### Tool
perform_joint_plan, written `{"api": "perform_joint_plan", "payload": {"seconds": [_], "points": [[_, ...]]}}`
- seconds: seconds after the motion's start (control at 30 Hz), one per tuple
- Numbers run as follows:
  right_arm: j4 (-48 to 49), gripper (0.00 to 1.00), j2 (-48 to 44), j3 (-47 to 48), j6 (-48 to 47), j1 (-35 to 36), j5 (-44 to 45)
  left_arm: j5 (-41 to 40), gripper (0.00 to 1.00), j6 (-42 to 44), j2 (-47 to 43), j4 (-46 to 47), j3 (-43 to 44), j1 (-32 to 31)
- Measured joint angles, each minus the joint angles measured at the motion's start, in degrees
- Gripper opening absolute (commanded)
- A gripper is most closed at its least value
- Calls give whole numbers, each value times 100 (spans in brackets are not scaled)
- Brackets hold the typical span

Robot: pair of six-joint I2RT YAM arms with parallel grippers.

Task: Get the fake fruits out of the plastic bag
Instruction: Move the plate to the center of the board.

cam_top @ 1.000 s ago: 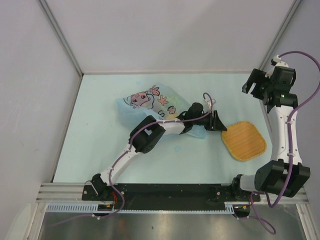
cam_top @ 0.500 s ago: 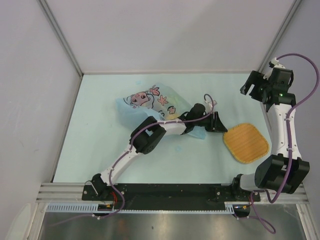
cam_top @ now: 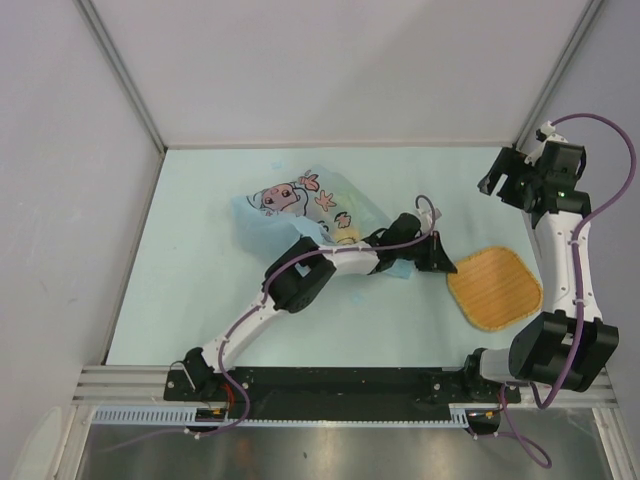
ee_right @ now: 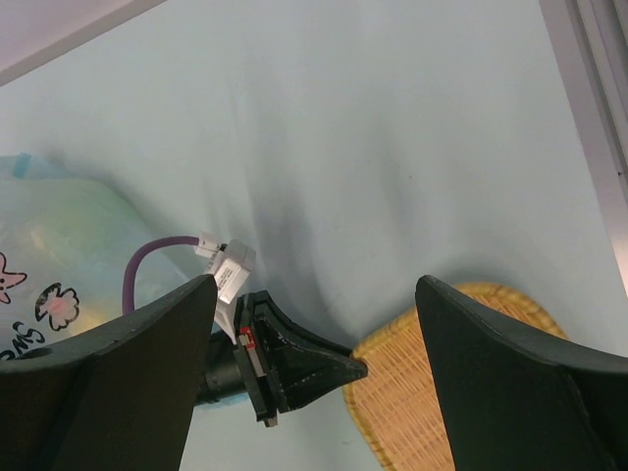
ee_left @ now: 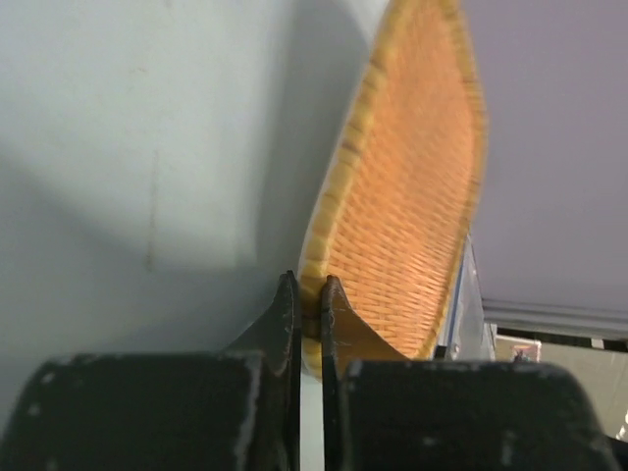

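The plastic bag (cam_top: 300,205) lies crumpled at the table's middle, light blue with a cartoon print, and also shows in the right wrist view (ee_right: 49,265). The fake fruits are hidden inside it; only a faint yellow patch (cam_top: 347,235) shows through. My left gripper (cam_top: 452,267) has reached right past the bag and is shut on the near rim of the orange woven tray (ee_left: 412,196), the rim pinched between its fingertips (ee_left: 309,294). My right gripper (cam_top: 500,175) hangs high at the back right, open, holding nothing (ee_right: 314,285).
The orange woven tray (cam_top: 495,288) lies flat at the right, between the two arms. The left arm's forearm crosses over the bag's lower right corner. Grey walls close the table at the back and both sides.
The left gripper, already at the tray's rim, shut on it. The tray shifted slightly right. The right arm drifted a little.
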Motion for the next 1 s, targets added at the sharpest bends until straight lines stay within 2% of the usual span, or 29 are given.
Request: {"api": "perform_joint_plan", "payload": {"seconds": [0.1, 0.27, 0.4, 0.57, 0.8, 0.83, 0.87, 0.97, 1.0], "points": [[2, 87, -81, -11, 22, -9, -26, 105, 0, 85, -157, -9, -236, -9], [59, 86, -151, -13, 149, -15, -114, 647, 0, 822, -1117, -452, -1545, 212], [129, 86, -151, -24, 247, -17, -210, 1196, 0, 2273, -1781, -1958, -1915, 686], [210, 86, -120, -31, 297, -2, -313, 1322, 0, 4426, -2468, -4151, -2022, 1346], [411, 85, 166, -31, 426, 264, -461, 960, 0, 5914, -3080, -5672, -2275, 1574], [417, 85, 201, -31, 442, 321, -485, 901, 4, 6019, -3101, -5794, -2275, 1580], [422, 85, 232, -31, 446, 369, -518, 863, 20, 6102, -3121, -5864, -2304, 1580], [470, 84, 330, -31, 444, 592, -560, 686, 46, 6293, -3220, -5919, -2566, 1609], [496, 85, 372, -31, 444, 684, -568, 496, 49, 6439, -3281, -5890, -2756, 1613]]}}
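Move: The plate's rim is already pinched in the left hand, with the plate's middle some 11 cm to that hand's right and 5 cm back. The middle of the board, where it is to go, lies about 28 cm to the left, level fore and aft and a couple of cm below. The plastic bag's middle is some 35 cm left and 12 cm ahead. From the right hand the plate is about 9 cm right, 14 cm back and 24 cm below. The plate goes left with the left hand, which keeps the rim pinched and sweeps it some 28 cm low over the board towards the middle, drawing back slightly. The wrist swings clockwise about 25 degrees and the fingertips tip further down; the hand finally sinks and the fingers part about a third, letting go of the rim. The empty, open right hand drifts left some 6 cm, starting slowly. ##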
